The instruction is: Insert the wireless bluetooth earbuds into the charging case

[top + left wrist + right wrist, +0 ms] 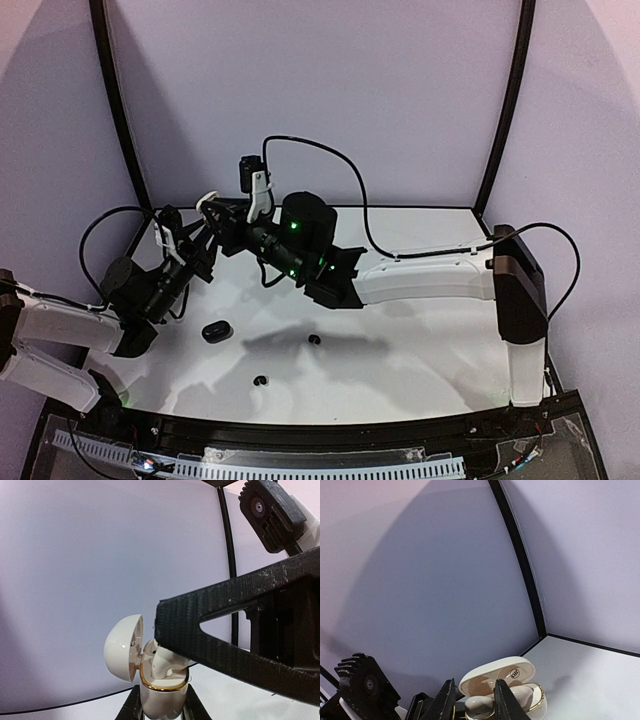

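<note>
My left gripper (pixel 162 706) is shut on the body of a white charging case (pixel 159 692) with a gold rim and holds it upright above the table's far left, lid (pixel 122 647) open. My right gripper (pixel 474 704) is right over the case mouth, its jaws either side of a white earbud (pixel 480 709) that leans into a slot. A second white earbud (pixel 521 696) lies seated in the case. In the top view both grippers meet around the case (pixel 208 204). Two black earbuds (pixel 315 339) (pixel 262 380) lie loose on the table.
A black charging case (pixel 216 330), closed, lies on the white table (pixel 420 350) near the left arm. Black frame posts (pixel 118 100) and white walls enclose the back and sides. The right arm (pixel 430 275) stretches across the table's middle.
</note>
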`<state>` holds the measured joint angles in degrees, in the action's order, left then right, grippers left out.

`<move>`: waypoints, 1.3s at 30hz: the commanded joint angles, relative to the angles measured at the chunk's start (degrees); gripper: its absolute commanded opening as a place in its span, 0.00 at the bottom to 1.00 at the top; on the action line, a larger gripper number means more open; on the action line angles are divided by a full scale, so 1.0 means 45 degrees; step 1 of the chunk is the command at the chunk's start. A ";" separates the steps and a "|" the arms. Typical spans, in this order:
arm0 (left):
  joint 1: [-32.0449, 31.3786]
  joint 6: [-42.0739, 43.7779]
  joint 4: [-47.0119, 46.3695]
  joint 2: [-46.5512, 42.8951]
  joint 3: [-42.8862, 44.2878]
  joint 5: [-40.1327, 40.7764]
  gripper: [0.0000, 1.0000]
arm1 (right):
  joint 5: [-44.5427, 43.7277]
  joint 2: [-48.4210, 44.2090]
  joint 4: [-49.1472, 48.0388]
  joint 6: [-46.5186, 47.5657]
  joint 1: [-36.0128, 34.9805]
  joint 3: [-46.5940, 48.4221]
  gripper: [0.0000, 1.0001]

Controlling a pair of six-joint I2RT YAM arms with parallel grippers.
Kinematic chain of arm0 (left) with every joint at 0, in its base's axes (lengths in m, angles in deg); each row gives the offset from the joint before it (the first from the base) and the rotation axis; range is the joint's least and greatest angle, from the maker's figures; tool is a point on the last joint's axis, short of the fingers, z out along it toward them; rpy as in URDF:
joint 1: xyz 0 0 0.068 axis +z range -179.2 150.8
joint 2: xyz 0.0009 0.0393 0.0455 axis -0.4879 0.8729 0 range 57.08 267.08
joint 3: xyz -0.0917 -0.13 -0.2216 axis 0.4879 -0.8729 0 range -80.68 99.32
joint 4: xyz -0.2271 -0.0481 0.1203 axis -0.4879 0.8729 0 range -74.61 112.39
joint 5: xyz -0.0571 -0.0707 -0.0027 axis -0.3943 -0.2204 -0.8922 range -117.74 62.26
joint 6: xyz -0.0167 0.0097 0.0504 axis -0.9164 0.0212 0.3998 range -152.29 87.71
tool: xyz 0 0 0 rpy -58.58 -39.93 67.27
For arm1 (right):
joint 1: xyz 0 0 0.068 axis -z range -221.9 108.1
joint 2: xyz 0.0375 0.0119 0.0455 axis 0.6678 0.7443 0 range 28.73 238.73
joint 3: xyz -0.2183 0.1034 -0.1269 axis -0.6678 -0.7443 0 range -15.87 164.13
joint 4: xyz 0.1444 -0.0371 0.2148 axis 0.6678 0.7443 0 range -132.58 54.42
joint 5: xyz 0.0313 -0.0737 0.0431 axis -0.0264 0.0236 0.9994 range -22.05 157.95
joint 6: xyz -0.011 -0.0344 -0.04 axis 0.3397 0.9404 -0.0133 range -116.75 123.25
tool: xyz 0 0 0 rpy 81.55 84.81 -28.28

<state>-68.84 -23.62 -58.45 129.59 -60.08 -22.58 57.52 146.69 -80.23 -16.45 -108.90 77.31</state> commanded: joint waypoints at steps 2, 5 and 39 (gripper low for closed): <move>-0.0039 -0.0516 -0.3396 -0.0380 0.0255 -0.0543 0.01 | -0.0304 -0.0137 0.1039 0.0321 0.0175 0.0295 0.27; -0.0039 -0.0618 -0.3289 -0.0400 0.0263 -0.0514 0.01 | -0.0110 -0.0138 0.1169 0.0648 0.0178 0.0519 0.30; 0.0163 0.3166 0.1517 -0.1155 0.0012 -0.8735 0.01 | 0.6985 -0.1926 1.3493 -0.0525 0.2188 0.4617 0.52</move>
<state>-68.40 -15.32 -55.66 124.17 -60.47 -54.14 78.70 133.83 -29.39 -16.24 -98.95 95.78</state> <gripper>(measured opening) 0.199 0.551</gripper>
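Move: The second white earbud stands in the case right between the right fingertips. The white charging case's middle is about 2 cm below and 1 cm ahead of this hand, the first earbud some 2 cm ahead and 1 cm to the right. The open lid stands about 2 cm ahead, 2 cm to the left and 2 cm higher than the hand. For the left hand, which still grips the case, that second earbud lies about 2 cm ahead and 4 cm up. The right fingers, already loosened a little, spread to roughly twice their gap and come free of the earbud, and the hand pulls up and away from the case to about 13 cm higher and 10 cm to the right before sinking back about 4 cm. The left hand keeps its pinch on the case, first easing slightly up, then drawing it some 7 cm back and 5 cm to the right, out from the right hand, while it swings clockwise about 25 degrees and tips its fingers further up. ##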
